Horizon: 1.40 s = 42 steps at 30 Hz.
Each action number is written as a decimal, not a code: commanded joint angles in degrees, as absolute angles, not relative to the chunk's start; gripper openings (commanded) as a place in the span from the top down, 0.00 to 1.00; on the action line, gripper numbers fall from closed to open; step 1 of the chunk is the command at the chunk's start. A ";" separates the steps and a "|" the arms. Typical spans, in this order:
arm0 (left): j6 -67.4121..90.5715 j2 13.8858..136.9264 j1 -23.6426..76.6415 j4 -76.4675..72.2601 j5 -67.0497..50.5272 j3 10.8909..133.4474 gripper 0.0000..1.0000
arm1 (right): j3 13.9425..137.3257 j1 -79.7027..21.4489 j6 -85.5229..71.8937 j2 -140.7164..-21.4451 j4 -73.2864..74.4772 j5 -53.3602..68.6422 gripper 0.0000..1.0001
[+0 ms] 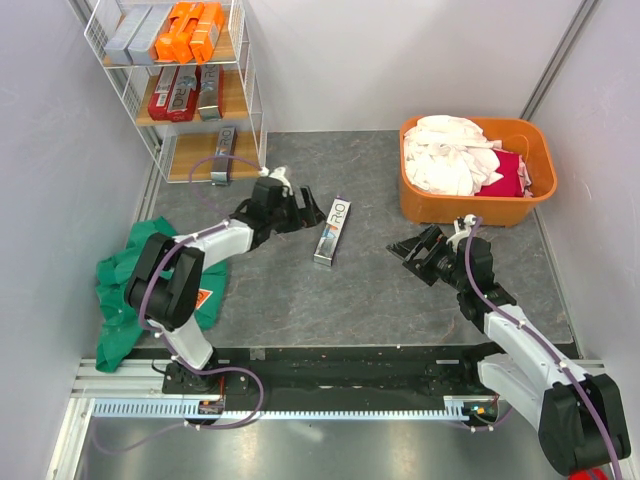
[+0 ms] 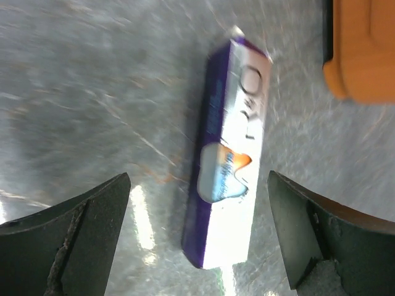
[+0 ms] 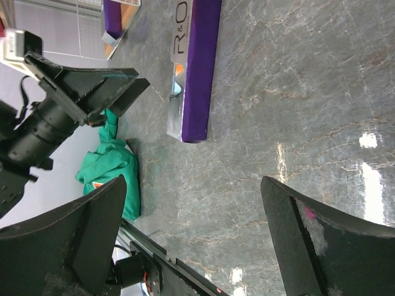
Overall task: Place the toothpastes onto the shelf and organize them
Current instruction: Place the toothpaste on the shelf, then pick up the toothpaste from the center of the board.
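Observation:
One white and purple toothpaste carton (image 1: 332, 231) lies flat on the grey table between the two arms. My left gripper (image 1: 312, 212) is open just left of it; in the left wrist view the carton (image 2: 231, 160) lies ahead of the open gripper (image 2: 197, 240), untouched. My right gripper (image 1: 400, 255) is open to the carton's right, and its wrist view has the carton (image 3: 197, 68) well beyond the open gripper (image 3: 194, 240). The shelf (image 1: 190, 160) at the back left holds silver-grey cartons (image 1: 135, 32) and orange ones (image 1: 190, 30) on top, red ones (image 1: 175, 92) in the middle, one carton (image 1: 222, 150) on the bottom.
An orange tub (image 1: 478, 205) of white and red laundry stands at the back right, its corner (image 2: 364, 49) in the left wrist view. A green cloth (image 1: 125, 285) lies crumpled at the left edge beside the left arm. Grey walls close in both sides.

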<state>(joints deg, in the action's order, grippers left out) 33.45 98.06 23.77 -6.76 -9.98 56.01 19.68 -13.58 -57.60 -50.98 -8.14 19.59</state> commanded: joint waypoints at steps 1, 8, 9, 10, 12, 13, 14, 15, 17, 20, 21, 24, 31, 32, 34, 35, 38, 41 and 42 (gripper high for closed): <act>24.36 95.97 29.87 -2.56 -0.27 60.29 0.00 | 21.09 -13.36 -56.78 -51.85 -10.02 20.30 0.02; 20.13 97.82 38.31 3.24 7.73 64.86 0.00 | 20.92 -13.36 -56.78 -52.38 -10.20 20.57 0.02; 19.52 98.00 38.76 3.51 8.60 65.21 0.00 | 21.00 -13.36 -56.78 -52.38 -10.20 20.65 0.02; 19.25 98.52 39.19 3.60 8.79 65.74 0.00 | 21.01 -13.36 -56.78 -52.38 -10.20 20.65 0.02; 18.11 99.14 40.69 4.30 10.19 66.18 0.00 | 21.01 -13.36 -56.69 -52.38 -10.20 20.65 0.02; 17.84 99.40 41.22 4.57 10.63 66.79 0.00 | 21.01 -13.36 -56.69 -52.38 -10.20 20.74 0.02; 17.58 100.27 42.00 4.92 11.68 67.14 0.00 | 21.01 -13.36 -56.60 -52.47 -10.20 20.83 0.02; 17.06 100.63 42.36 5.62 12.04 67.58 0.00 | 21.01 -13.36 -56.60 -52.38 -10.20 20.92 0.02; 16.61 101.59 43.24 6.06 13.26 68.29 0.00 | 21.01 -13.36 -56.60 -52.38 -10.20 20.92 0.02; 16.52 102.91 44.29 7.82 17.12 69.34 0.00 | 20.92 -13.36 -56.60 -52.38 -10.20 20.83 0.02; 16.70 103.44 44.38 8.08 17.49 69.43 0.00 | 20.92 -13.36 -56.60 -52.38 -10.20 20.83 0.02; 17.31 104.50 44.56 9.22 19.07 69.43 0.00 | 20.83 -13.36 -56.60 -52.47 -10.20 20.83 0.02; 18.02 107.22 44.56 9.67 18.55 68.73 0.09 | 20.74 -13.45 -56.51 -52.65 -10.20 20.92 0.02; 18.02 107.49 44.47 9.58 18.11 68.64 0.14 | 20.83 -13.36 -56.51 -52.73 -10.20 20.92 0.02; 18.19 108.28 44.56 9.58 17.84 68.38 0.19 | 20.83 -13.27 -56.51 -52.65 -10.20 20.92 0.02; 18.37 108.54 44.56 9.58 17.58 68.29 0.24 | 20.83 -13.27 -56.60 -52.56 -10.20 21.00 0.02; 18.81 108.63 44.56 9.49 17.05 67.68 0.34 | 20.74 -13.36 -56.60 -52.65 -10.20 21.01 0.02; 18.98 108.54 44.65 9.23 16.88 66.80 0.44 | 20.65 -13.36 -56.78 -52.73 -10.20 21.01 0.02; 19.07 108.54 44.65 9.14 16.79 66.45 0.46 | 20.65 -13.36 -56.86 -52.73 -10.20 21.01 0.02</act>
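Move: The toothpaste still on the floor lies about 6 cm to the right of the left hand, 2 cm back and 7 cm below it, its long side running nearly fore and aft. The shelf's bottom board is some 23 cm to the left of this hand and 21 cm ahead, about 5 cm lower; the orange basket's middle is roughly 37 cm to its right and 10 cm ahead. From the idle right hand that toothpaste lies some 17 cm to the left, 7 cm ahead and 12 cm below. The left hand, fingers wide open, swings about 8 cm to its right and 4 cm back, rising slightly as it goes, while the wrist rolls some 30 degrees, left side up, to line the fingers up with the toothpaste. It then sinks about 7.5 cm, easing back left by some 2 cm, to straddle the toothpaste's near half, and in the last part its fingers close to a little over half open, coming onto the long sides. ##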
